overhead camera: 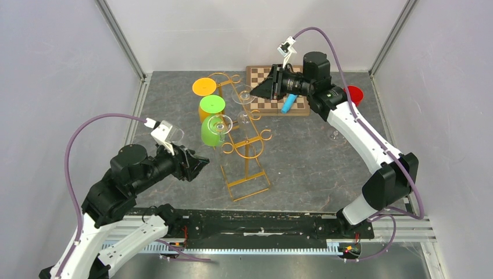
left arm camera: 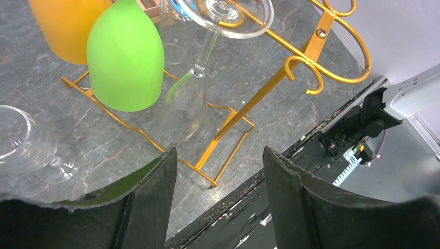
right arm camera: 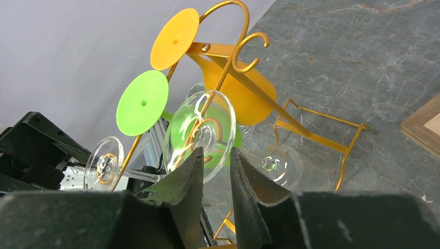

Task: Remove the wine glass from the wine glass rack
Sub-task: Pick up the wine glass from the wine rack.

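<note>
The gold wire wine glass rack [overhead camera: 247, 157] stands mid-table with several glasses hanging upside down from its scroll hooks. A clear wine glass [overhead camera: 243, 95] hangs near the rack's far end. My right gripper [overhead camera: 256, 91] is level with its round foot [right arm camera: 200, 132]. In the right wrist view my right gripper [right arm camera: 217, 153] has a narrow gap, and the foot's rim shows just past the fingertips; contact cannot be made out. My left gripper [overhead camera: 200, 164] hovers partly open and holds nothing, near the rack's base [left arm camera: 207, 155].
An orange glass [overhead camera: 204, 86], a green glass [overhead camera: 210, 131] and another clear glass [overhead camera: 221, 124] also hang on the rack. A clear glass [left arm camera: 26, 137] stands on the table by the left gripper. A wooden chessboard [overhead camera: 267, 104], a blue object [overhead camera: 288, 103] and a red cup [overhead camera: 354, 93] are at the back.
</note>
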Tool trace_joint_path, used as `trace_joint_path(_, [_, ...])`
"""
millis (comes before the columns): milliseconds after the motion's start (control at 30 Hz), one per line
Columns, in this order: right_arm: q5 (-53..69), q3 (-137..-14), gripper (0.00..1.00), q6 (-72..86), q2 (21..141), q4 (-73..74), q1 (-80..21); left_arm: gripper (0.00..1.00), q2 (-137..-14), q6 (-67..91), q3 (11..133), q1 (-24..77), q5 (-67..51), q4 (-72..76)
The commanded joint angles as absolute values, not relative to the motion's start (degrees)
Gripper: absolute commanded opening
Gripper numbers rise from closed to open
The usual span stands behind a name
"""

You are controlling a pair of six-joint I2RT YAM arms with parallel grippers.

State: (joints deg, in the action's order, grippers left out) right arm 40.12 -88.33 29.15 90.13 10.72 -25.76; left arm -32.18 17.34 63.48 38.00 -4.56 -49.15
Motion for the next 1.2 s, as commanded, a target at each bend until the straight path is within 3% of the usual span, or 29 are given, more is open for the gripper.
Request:
trace_joint_path(0, [41.24, -87.83, 0.25, 30.58, 90.29, 6.68, -26.41, 0.68, -31.67, 20.39, 63.2, 38.06, -3.54, -46.58])
trace_joint_path(167, [41.04, -87.06, 0.19, 31.83, 89.93, 4.83, -26.46, 0.68, -31.68, 20.28, 63.06, 38.06, -3.23, -46.6])
trace_joint_path(367, [41.31, -85.55, 0.0, 34.06, 89.55, 2.06, -26.41, 0.68, -31.79, 20.3, 62.69, 38.06, -3.08, -46.52])
trace_joint_path(1167, [40.87, -87.15, 0.0, 38.47, 85.87, 0.44, -26.36, 0.68, -31.58, 20.12, 63.85, 38.1, -1.76, -46.69])
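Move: The foot of the wine glass hanging upside down in the rack is right at the right hand's fingertips, its middle about 3 cm left and 1 cm ahead at the hand's height. Counted from that hand, the green glass's foot is some 11 cm left and 3 cm back, the orange one's 14 cm left and 1 cm ahead, and the other clear glass's 9 cm left and 9 cm back, all about level. From the idle left hand, the wanted foot lies some 19 cm ahead and 11 cm right, slightly above. The right hand all but holds its place, fingers pointing left, and closes its part-open fingers fully until they pinch the near rim of the wine glass's thin foot, one pad above and one below, while already creeping upward. With the fingers shut it keeps the pinch and eases on up, about 2 cm in all, the fingertips tipping up some 5 degrees, to raise the foot off the rack's hook. ##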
